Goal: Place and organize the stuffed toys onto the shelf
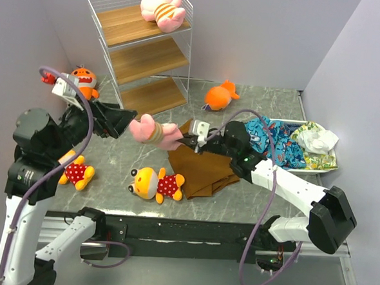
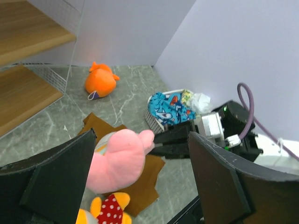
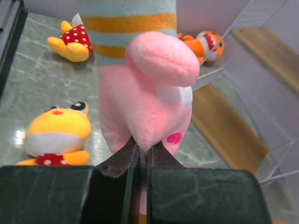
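Note:
A pink stuffed toy with a striped body [image 1: 153, 132] hangs over the table's middle, and my right gripper [image 1: 187, 141] is shut on its edge. In the right wrist view the jaws [image 3: 144, 150] pinch the pink plush [image 3: 145, 93]. My left gripper [image 1: 122, 121] is open at the toy's other end; its wide fingers [image 2: 56, 179] are still short of the pink toy [image 2: 119, 161]. On the top board of the white wire shelf [image 1: 127, 61] lies a second pink toy [image 1: 163, 8]. On the table lie two yellow polka-dot toys [image 1: 156, 182] [image 1: 77, 172] and two orange sharks [image 1: 220, 96] [image 1: 84, 79].
A folded brown cloth [image 1: 204, 166] lies under the held toy. A white tray [image 1: 334, 165] of colourful fabric sits at the right, against the wall. The shelf's lower boards [image 2: 23, 93] are bare. Walls close in on the left, back and right.

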Robot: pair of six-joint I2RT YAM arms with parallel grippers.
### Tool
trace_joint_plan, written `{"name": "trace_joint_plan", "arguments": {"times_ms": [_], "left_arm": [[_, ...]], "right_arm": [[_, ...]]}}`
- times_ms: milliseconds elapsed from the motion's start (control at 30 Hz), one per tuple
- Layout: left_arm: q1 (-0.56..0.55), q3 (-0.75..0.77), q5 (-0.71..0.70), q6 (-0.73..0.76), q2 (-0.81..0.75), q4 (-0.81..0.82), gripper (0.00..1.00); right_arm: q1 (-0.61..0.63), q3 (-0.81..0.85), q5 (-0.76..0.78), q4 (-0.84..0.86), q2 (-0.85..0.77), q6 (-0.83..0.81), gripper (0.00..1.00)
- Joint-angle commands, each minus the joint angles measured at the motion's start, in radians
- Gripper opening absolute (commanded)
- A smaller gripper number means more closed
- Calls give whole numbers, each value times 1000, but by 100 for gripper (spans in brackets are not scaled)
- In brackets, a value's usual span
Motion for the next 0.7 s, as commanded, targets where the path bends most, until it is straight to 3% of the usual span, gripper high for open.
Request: {"name": "trace_joint_plan", "arguments": {"times_ms": [0, 133, 233, 367, 433, 667], "left_arm": [[-2, 91, 132, 152, 79, -176, 85], [-2, 29, 328, 232, 76, -140, 85], [-2, -27, 466, 276, 58, -66, 86], [-2, -31, 544, 359, 68, -61, 88], [-2, 6, 585, 405, 115, -109, 87], [-39, -11, 757, 537, 165, -160, 81]], "right_arm": [[-84, 14, -262, 159, -33, -146, 0], [-132, 16, -431, 190, -39, -171, 0], [-152, 53, -530, 111, -33, -207, 0], [-155, 118, -618, -157, -28, -391, 0], [-155, 142, -625, -211, -33, -431, 0], [-176, 62, -612, 63, -59, -260, 0]]}}
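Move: The striped pink toy, held by its one end in the right fingers, has its middle about 5 cm ahead of the open left hand, 10 cm to its right and some 15 cm below. From the left hand the spotted toy on the table lies roughly 6 cm back, 9 cm right and 40 cm down. The right hand has the pink toy's middle 9 cm to its left and 2 cm ahead; the left gripper waits about 18 cm left, 3 cm back and 15 cm above. Right, down and somewhat back, the open left hand comes about 6 cm each of the first two ways towards the pink toy's free end, swinging some 35 degrees clockwise and rolling its left side up. The right hand, still pinching the other end, draws back about 4 cm while rising and easing right, and turns counter-clockwise as it rolls its far side up. ##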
